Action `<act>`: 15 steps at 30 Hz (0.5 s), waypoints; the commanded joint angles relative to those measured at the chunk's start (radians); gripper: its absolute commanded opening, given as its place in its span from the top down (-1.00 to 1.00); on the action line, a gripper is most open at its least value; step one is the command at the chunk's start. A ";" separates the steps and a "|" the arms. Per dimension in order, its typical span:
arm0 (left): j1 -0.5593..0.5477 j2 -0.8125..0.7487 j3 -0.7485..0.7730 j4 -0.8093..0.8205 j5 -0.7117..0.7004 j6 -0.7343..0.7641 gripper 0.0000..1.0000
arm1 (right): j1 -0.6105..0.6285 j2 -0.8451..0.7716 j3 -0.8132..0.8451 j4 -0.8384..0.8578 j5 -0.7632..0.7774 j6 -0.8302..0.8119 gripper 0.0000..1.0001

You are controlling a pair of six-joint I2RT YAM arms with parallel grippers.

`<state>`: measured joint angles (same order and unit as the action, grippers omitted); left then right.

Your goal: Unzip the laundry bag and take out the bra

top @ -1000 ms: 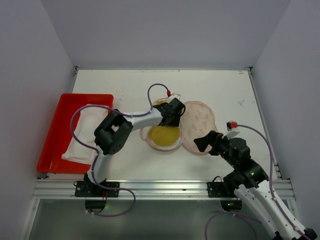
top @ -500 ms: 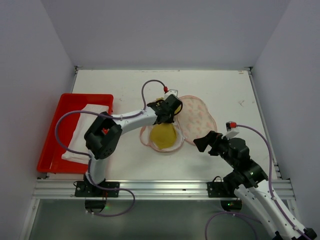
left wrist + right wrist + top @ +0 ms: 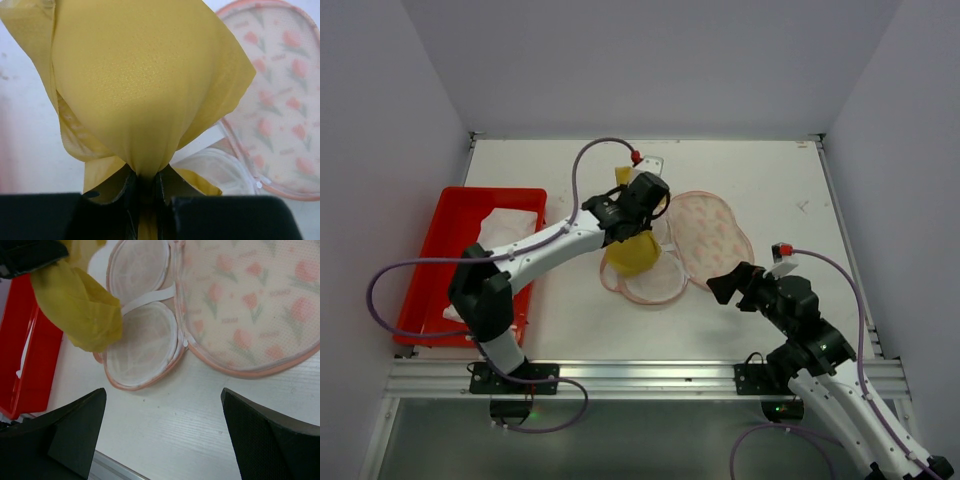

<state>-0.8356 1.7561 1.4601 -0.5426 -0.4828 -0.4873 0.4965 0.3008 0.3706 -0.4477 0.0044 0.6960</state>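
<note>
The laundry bag (image 3: 710, 232) lies unzipped and spread open at mid-table, its printed pink half to the right and its white mesh inner half (image 3: 655, 282) to the left. The mustard-yellow bra (image 3: 632, 252) hangs in the air over the bag's left half, with my left gripper (image 3: 640, 195) shut on its top. In the left wrist view the bra (image 3: 145, 85) bunches between the jaws of the left gripper (image 3: 146, 186), with the laundry bag (image 3: 282, 110) behind it. My right gripper (image 3: 725, 283) stands open over bare table, near the bag's front edge. In the right wrist view, the right gripper (image 3: 162, 435) is below the laundry bag (image 3: 240, 300) and the bra (image 3: 80, 307).
A red tray (image 3: 425, 275) sits at the table's left edge with a white cloth (image 3: 505, 225) in it, partly under my left arm. The aluminium rail (image 3: 640, 375) runs along the near edge. White walls close in the table on three sides.
My left gripper closed on the bra and lifted it up out of the open bag, swinging slightly left and back. The right arm has not moved.
</note>
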 commanded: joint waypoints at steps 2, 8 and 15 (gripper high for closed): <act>0.027 -0.220 -0.001 -0.039 -0.189 0.137 0.87 | -0.001 0.004 0.008 0.035 -0.024 -0.003 -0.97; 0.188 -0.492 -0.098 0.010 -0.175 0.395 1.00 | 0.001 0.020 0.017 0.046 -0.041 -0.004 -0.97; 0.467 -0.682 -0.314 0.056 -0.192 0.711 1.00 | -0.001 0.034 0.022 0.066 -0.056 -0.003 -0.97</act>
<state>-0.4465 1.0771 1.2243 -0.5114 -0.6544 0.0158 0.4965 0.3195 0.3706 -0.4309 -0.0227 0.6960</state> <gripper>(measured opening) 0.168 0.986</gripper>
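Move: Bunched in the left hand's shut fingers is the bra; the red bin it is carried to has its middle about 37 cm to the left, 7 cm back and 12 cm lower, with the white cloth lying in it some 33 cm left and 7 cm back. The laundry bag's pocket half lies almost underneath, 4 cm back, 3 cm right and 15 cm down. From the idle right hand the bin is about 57 cm left, 9 cm ahead and 10 cm lower. Carrying the still-pinched bra away from the laundry bag, the left hand swings about 25 cm left towards the bin and climbs some 17 cm, rising steeply at first, then sweeping fast and nearly level to its inner side. The fingertips tip upward some 25 degrees as the wrist turns counter-clockwise; the grip stays shut. ##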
